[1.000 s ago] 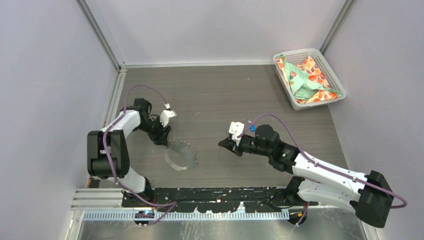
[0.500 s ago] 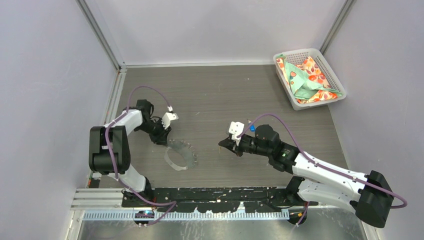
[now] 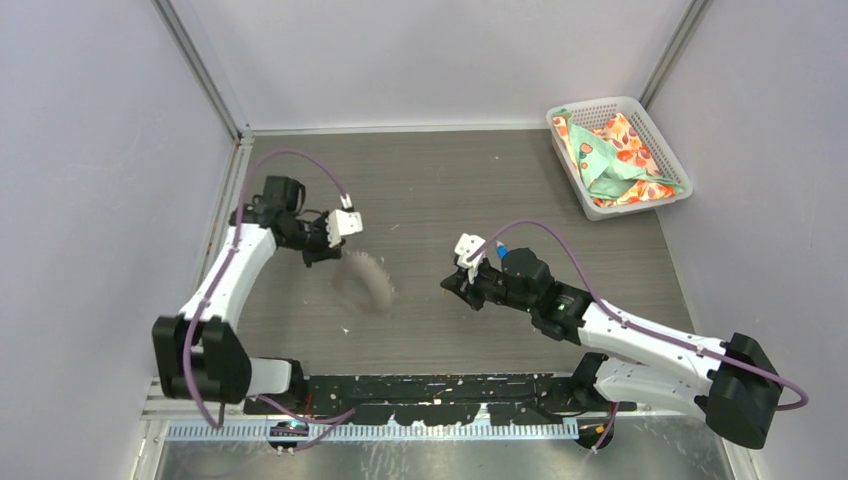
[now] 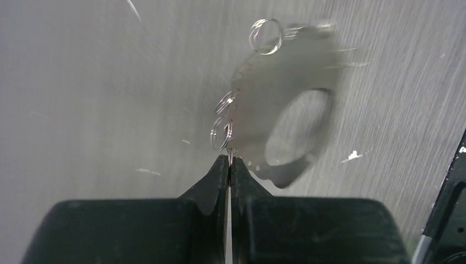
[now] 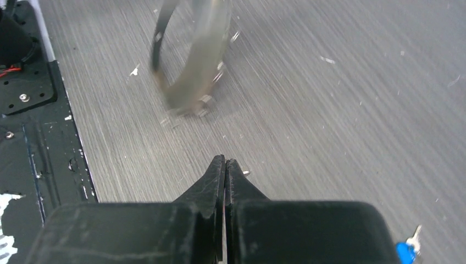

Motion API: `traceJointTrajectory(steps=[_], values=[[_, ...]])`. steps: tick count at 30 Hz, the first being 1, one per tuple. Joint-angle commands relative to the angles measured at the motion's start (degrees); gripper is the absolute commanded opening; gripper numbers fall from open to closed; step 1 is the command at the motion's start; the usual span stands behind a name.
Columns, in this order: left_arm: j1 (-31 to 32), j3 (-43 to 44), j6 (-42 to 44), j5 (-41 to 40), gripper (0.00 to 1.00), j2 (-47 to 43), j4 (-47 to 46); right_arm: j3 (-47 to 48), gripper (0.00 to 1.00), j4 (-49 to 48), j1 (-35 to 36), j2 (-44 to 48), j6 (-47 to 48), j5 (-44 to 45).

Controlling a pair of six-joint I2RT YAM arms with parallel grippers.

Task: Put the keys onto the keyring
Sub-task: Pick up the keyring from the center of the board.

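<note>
The keyring (image 3: 366, 284) is a floppy translucent grey loop carrying small metal rings (image 4: 265, 36), blurred in every view. It hangs off the table from my left gripper (image 3: 323, 257), whose jaws (image 4: 228, 160) are shut on its edge beside one ring (image 4: 221, 133). My right gripper (image 3: 447, 287) hovers to the right of the loop, well apart from it. Its jaws (image 5: 225, 160) are shut, and a thin silver key tip (image 5: 245, 172) sticks out beside the right fingertip. That key's head is hidden. The blue-headed key (image 5: 409, 250) lies on the table behind that gripper. The right wrist view shows the keyring (image 5: 200, 49) ahead.
A white basket (image 3: 597, 105) holding a patterned cloth (image 3: 615, 150) stands at the back right corner. The black base rail (image 3: 430, 390) runs along the near edge, and grey walls close in the table on three sides.
My left gripper has shut on the keyring's edge and raised it off the table while the arm stretched out. The right gripper shifted slightly and stayed shut.
</note>
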State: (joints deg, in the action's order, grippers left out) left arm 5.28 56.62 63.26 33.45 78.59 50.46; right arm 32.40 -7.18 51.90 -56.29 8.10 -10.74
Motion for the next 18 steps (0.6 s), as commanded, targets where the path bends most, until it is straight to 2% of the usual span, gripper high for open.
traceJointTrajectory(steps=[1, 4, 7, 10, 14, 18], values=[[0.0, 12.5, 12.1, 18.2, 0.0, -9.3, 17.0, -0.1, 0.01, 0.3, -0.2, -0.6, -8.7, 6.1], [1.0, 17.8, 28.6, 28.0, 0.0, -13.2, 31.0, -1.9, 0.01, 0.9, -0.3, -2.5, -15.3, 9.8], [5.1, 19.2, 31.5, 32.0, 0.0, -18.0, 33.5, -2.5, 0.01, 2.5, -0.2, -6.5, -20.3, 10.6], [11.8, 17.9, 28.2, 31.9, 0.0, -24.3, 28.8, -3.7, 0.01, 1.8, -0.2, -9.1, -22.5, 10.0], [20.1, 15.7, 10.3, 31.1, 0.0, -32.0, 12.9, -7.9, 0.01, -5.2, -0.1, -6.2, -22.1, 6.8], [24.9, 17.6, 8.0, 31.6, 0.0, -33.0, 12.2, -9.5, 0.01, -7.5, -0.1, 1.6, -18.2, 4.2]])
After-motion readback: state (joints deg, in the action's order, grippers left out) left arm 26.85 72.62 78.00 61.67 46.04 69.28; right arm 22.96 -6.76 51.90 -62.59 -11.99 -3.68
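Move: The keyring is already off the board, pinched by one small loop in the left fingers, its grey body hanging about 3 cm back, 5 right and 4 below them. The yellow key, seemingly in the right fingertips, is some 19 cm right of the left hand, 7 back and 5 higher. From the right hand, the keyring is about 14 cm left, 4 ahead and 12 below; the blue key lies roughly 11 ahead, 12 right and 16 below. The keyring, still held by its loop, is carried fast up some 23 cm, back 18 and right 10 by the left hand, the rise coming first, while the wrist swings about 60 degrees out of its downward pointing. The right hand, fingers kept shut, sinks about 11 cm towards the board, slipping slightly right as its fingertips tip down. ##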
